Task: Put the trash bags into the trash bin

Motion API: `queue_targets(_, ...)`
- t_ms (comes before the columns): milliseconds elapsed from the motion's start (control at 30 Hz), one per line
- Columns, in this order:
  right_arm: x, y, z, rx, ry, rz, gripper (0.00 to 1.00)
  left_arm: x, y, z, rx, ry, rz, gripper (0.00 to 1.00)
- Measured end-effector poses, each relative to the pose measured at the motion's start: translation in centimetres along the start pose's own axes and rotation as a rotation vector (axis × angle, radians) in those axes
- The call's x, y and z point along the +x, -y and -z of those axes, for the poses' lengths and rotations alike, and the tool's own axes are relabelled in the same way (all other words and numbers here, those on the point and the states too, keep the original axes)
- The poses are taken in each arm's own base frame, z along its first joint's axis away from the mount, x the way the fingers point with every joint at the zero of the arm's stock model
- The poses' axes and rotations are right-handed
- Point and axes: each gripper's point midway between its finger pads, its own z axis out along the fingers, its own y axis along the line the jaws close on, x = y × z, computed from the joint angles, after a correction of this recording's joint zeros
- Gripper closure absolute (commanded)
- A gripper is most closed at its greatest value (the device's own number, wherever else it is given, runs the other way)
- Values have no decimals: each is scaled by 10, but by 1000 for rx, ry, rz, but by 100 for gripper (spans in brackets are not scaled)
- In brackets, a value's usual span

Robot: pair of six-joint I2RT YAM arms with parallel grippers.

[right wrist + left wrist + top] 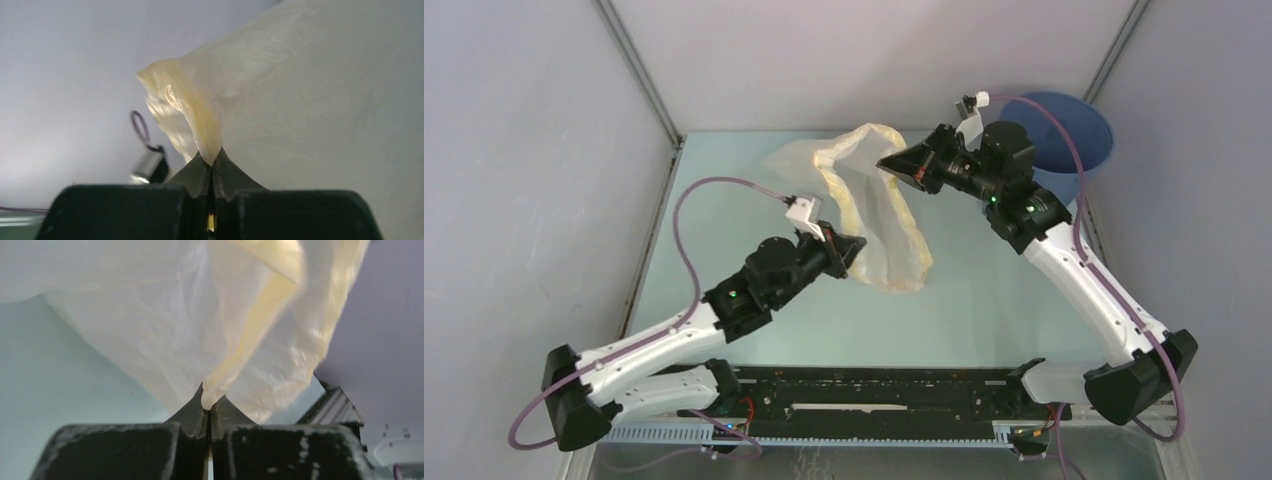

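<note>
The trash bag [879, 215], thin, whitish and crinkly with a yellow rim, hangs between both arms above the middle of the table. My left gripper [856, 248] is shut on its lower left edge; the left wrist view shows the yellow rim [235, 365] pinched between the fingertips [190, 412]. My right gripper [887, 163] is shut on the bag's upper right rim [202, 120], higher up. The blue trash bin [1069, 135] stands at the back right corner, behind the right arm and partly hidden by it.
Grey walls with metal frame posts close the table on the left, back and right. A black rail [874, 395] runs along the near edge between the arm bases. Purple cables loop off both arms.
</note>
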Motion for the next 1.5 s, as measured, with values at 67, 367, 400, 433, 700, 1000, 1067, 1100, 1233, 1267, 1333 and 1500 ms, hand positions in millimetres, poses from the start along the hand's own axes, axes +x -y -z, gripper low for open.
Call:
queue_targets(67,4,2,11,23,-6,68,91,-27,-6,11,-76,31,-8,100)
queue_targets(367,33,-10,53,-14,-112,325,86,-168,-46,97,-369,340,4,100)
queue_targets(400,38,-11,49,-27,-140,336,86,-180,-44,105,-379,363,-8,100)
queue_targets(433,43,-11,42,-38,-170,344,86,-189,-41,110,-382,379,-17,100)
queue_targets(700,73,-44,-27,-234,-364,296,84,-256,-16,144,-406,407,-171,100)
queue_targets(1000,97,-18,-40,-218,-434,174,68,-254,-16,129,-444,270,-288,100)
queue_targets(1067,101,4,-30,-145,-442,143,55,-235,-20,109,-445,189,-297,100)
queue_targets(1100,98,14,-27,-102,-436,134,49,-224,-22,97,-445,143,-300,100)
queue_targets(1233,75,54,-8,77,-382,136,35,-169,-36,50,-455,-61,-296,100)
queue_targets(1267,70,65,0,128,-369,148,33,-155,-41,41,-461,-111,-296,100)
queue_targets(1333,65,82,16,224,-354,175,28,-119,-52,21,-476,-241,-287,100)
queue_targets(1500,62,102,68,390,-336,265,23,-61,-67,5,-486,-442,-260,100)
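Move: The left hand pinches the bag's rim; the open table it flings the bag over is centred about 30 cm to its left, 11 cm ahead and 27 below. The right hand pinches the rim too; the left hand's rim grip lies some 8 cm back, 4 left and 14 below it. The trash bin stands about 16 cm ahead of the right hand, 35 to its right and 27 lower. The left hand keeps its pinch on the rim and swings up and left, about 24 and 19 cm, then drops back down while coming right and a little forward, its left side rolling up some 35 degrees. The right hand opens off the rim, draws back, swerves left, then returns right and sinks, spreading its fingers wide. ##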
